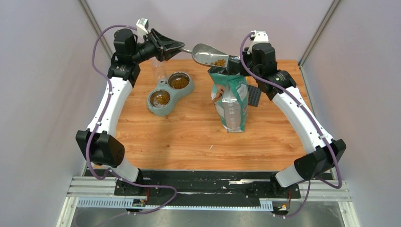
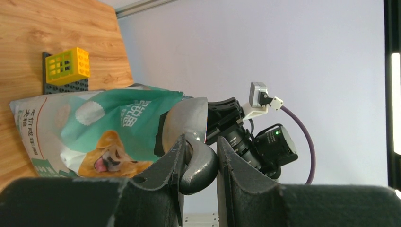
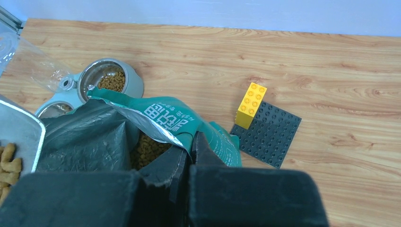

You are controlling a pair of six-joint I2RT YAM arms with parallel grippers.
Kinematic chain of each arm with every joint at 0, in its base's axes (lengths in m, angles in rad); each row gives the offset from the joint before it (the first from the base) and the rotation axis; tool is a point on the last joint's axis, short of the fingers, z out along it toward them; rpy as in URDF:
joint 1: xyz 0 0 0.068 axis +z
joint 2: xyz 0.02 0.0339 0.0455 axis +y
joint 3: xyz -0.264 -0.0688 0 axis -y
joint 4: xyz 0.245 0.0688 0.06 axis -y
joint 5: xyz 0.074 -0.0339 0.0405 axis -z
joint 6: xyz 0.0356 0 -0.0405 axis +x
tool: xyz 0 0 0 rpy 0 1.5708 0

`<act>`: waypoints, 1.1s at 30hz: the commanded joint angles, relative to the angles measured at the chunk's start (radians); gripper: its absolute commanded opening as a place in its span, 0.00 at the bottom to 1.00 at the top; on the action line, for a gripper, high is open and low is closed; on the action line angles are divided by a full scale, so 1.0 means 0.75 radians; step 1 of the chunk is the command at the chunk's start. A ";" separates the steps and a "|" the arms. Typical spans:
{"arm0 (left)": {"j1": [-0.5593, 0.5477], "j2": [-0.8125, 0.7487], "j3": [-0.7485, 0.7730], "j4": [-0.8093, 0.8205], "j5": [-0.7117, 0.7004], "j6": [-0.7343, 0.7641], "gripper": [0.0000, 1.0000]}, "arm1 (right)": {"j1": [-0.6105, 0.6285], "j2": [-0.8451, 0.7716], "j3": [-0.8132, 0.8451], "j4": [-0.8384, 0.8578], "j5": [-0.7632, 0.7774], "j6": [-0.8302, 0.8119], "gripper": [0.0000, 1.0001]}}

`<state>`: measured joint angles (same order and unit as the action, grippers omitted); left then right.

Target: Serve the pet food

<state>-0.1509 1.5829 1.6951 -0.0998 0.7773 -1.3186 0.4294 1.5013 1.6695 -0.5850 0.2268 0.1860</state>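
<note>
My left gripper [image 1: 178, 46] [image 2: 200, 150] is shut on the handle of a grey metal scoop [image 1: 208, 53] [image 2: 187, 123], held level in the air above the bag's mouth. A small heap of brown pet food [image 1: 219, 62] [image 3: 7, 163] lies in the scoop's pan. More pet food [image 3: 149, 147] shows inside the open green-and-white bag [image 1: 230, 97] [image 3: 163, 116] [image 2: 94, 132], which stands upright at centre right. My right gripper [image 1: 235, 66] [image 3: 193, 142] is shut on the bag's top rim. Both wells of the grey double bowl [image 1: 169, 90] [image 3: 137, 82] hold pet food [image 1: 179, 82] [image 3: 112, 80].
A clear plastic bottle [image 1: 158, 71] [image 3: 33, 64] rises from the double bowl's far side. A dark studded baseplate [image 1: 254, 96] [image 3: 269, 132] [image 2: 64, 85] with a yellow brick [image 3: 250, 104] [image 2: 67, 63] lies just right of the bag. Grey walls close the wooden table [image 1: 189, 137] on three sides.
</note>
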 commanded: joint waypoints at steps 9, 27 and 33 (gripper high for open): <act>0.091 -0.112 -0.052 0.071 -0.007 -0.083 0.00 | -0.016 -0.056 0.013 0.119 0.062 -0.018 0.00; 0.582 -0.522 -0.521 -0.375 -0.131 0.291 0.00 | -0.049 -0.051 0.003 0.116 0.045 -0.018 0.00; 0.650 -0.522 -0.603 -0.429 -0.203 0.432 0.00 | -0.060 -0.049 -0.005 0.113 0.040 -0.019 0.00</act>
<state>0.3096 1.2007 1.2461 -0.3790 0.6750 -1.1145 0.4110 1.5009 1.6661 -0.5838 0.2203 0.1852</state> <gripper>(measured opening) 0.317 0.004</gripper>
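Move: The near bowl of the pet feeder, where the loaded scoop is being taken, lies about 13 cm to the left of the left hand, 1 cm back and some 33 cm below. The far bowl is about 8 cm ahead and 5 cm left, equally low; a clear container stands roughly 17 cm ahead and 16 cm left. The food bag's mouth is level fore and aft, 16 cm right and 12 cm lower. From the right hand the near bowl lies about 34 cm left, 2 cm back and 21 cm down. The scoop of kibble, still gripped by its handle, is carried left by the left hand from over the bag towards the near bowl, some 19 cm in all. It travels almost level at first, then sinks about 10 cm and draws back slightly, the wrist swinging some 30 degrees counter-clockwise and tipping a little down. The right hand keeps its pinch on the bag's rim. ##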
